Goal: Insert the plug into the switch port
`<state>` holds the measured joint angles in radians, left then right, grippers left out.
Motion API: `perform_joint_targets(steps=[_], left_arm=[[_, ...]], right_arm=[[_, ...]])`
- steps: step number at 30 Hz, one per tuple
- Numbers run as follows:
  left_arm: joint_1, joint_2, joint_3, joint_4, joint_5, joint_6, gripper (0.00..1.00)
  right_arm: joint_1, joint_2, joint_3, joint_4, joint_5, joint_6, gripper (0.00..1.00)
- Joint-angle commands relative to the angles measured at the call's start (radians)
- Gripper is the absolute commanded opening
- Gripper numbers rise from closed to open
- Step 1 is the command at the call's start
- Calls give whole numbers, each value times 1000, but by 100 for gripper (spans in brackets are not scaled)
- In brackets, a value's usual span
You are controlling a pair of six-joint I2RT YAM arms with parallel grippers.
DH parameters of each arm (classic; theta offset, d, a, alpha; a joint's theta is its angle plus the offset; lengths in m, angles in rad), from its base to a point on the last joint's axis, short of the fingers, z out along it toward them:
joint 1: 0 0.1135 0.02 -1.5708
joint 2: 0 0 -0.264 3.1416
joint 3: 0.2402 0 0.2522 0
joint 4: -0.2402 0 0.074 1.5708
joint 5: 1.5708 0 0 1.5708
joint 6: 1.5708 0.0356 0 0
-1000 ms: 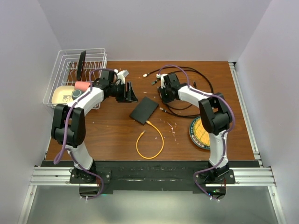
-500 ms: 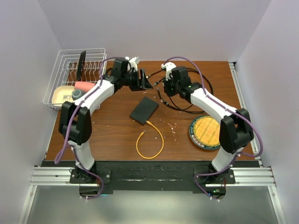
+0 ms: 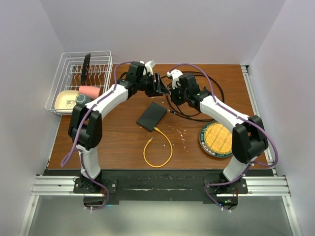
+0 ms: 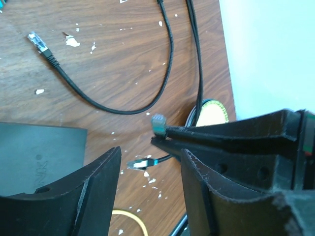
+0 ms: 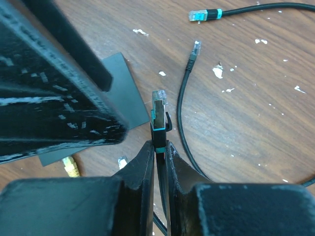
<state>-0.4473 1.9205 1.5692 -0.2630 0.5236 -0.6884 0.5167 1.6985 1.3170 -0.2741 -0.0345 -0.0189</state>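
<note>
The switch (image 3: 151, 116), a flat matte-black box, lies mid-table; its body also shows in the wrist views (image 4: 34, 152) (image 5: 120, 88). My right gripper (image 5: 159, 145) (image 3: 172, 92) is shut on the plug (image 5: 158, 110), a clear connector with a teal band on a black cable, held above the wood just right of the switch. My left gripper (image 4: 150, 152) (image 3: 160, 84) hovers open right beside it, nothing between its fingers (image 4: 83, 196). In the left wrist view the held plug (image 4: 158, 122) pokes out of the right gripper's fingers just above that gap.
Loose black cables with plugs (image 5: 204, 14) (image 5: 196, 49) (image 4: 38, 40) lie on the wood behind the switch. A yellow cable (image 3: 157, 147) curls in front of it. A round yellow-and-dark plate (image 3: 216, 139) sits right. A white wire rack (image 3: 81, 81) stands back left.
Both arms have reached toward the back middle. The left gripper moved a little right and up to meet the right gripper, which still holds the plug.
</note>
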Motion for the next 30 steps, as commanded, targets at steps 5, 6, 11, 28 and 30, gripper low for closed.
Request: perform_joint_targets(steps=[5, 6, 11, 28, 30], left_arm=[[-27, 55, 101, 16, -13, -40, 55], [-28, 64, 107, 1, -22, -36, 55], [-24, 61, 112, -115, -117, 10, 54], [47, -104, -152, 19, -77, 75, 100], [48, -103, -163, 16, -73, 75, 100]], right_arm=[[9, -45, -5, 32, -36, -7, 6], [8, -43, -4, 32, -22, 2, 6], [8, -5, 2, 7, 50, 11, 14], [14, 18, -76, -77, 38, 99, 58], [28, 10, -94, -74, 18, 97, 58]])
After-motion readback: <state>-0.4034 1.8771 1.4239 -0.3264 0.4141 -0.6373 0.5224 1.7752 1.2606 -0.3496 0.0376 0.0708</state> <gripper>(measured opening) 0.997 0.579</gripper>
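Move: My right hand still pinches a black plug about 13 cm above the table; below it another black plug lies some 2 cm back and 2 cm left, and a loose black cable end about 9 cm ahead and 4 cm left. The switch is some 5 cm back, 12 cm left and 12 cm below that hand. From my empty left hand the switch lies roughly 6 cm back, 6 cm left and 15 cm down, the held plug about 5 cm right, 1 cm ahead and 3 cm lower. I pause with the plug in my right hand, then open its fingers while still high and sink about 7 cm, easing some 2 cm back and right as the fingertips tip down about 10 degrees. My left hand, after edging about a centimetre forward and right, swings some 6 cm left while sinking over 5 cm towards the switch, rolling a little, its fingers going from half to fully open. ##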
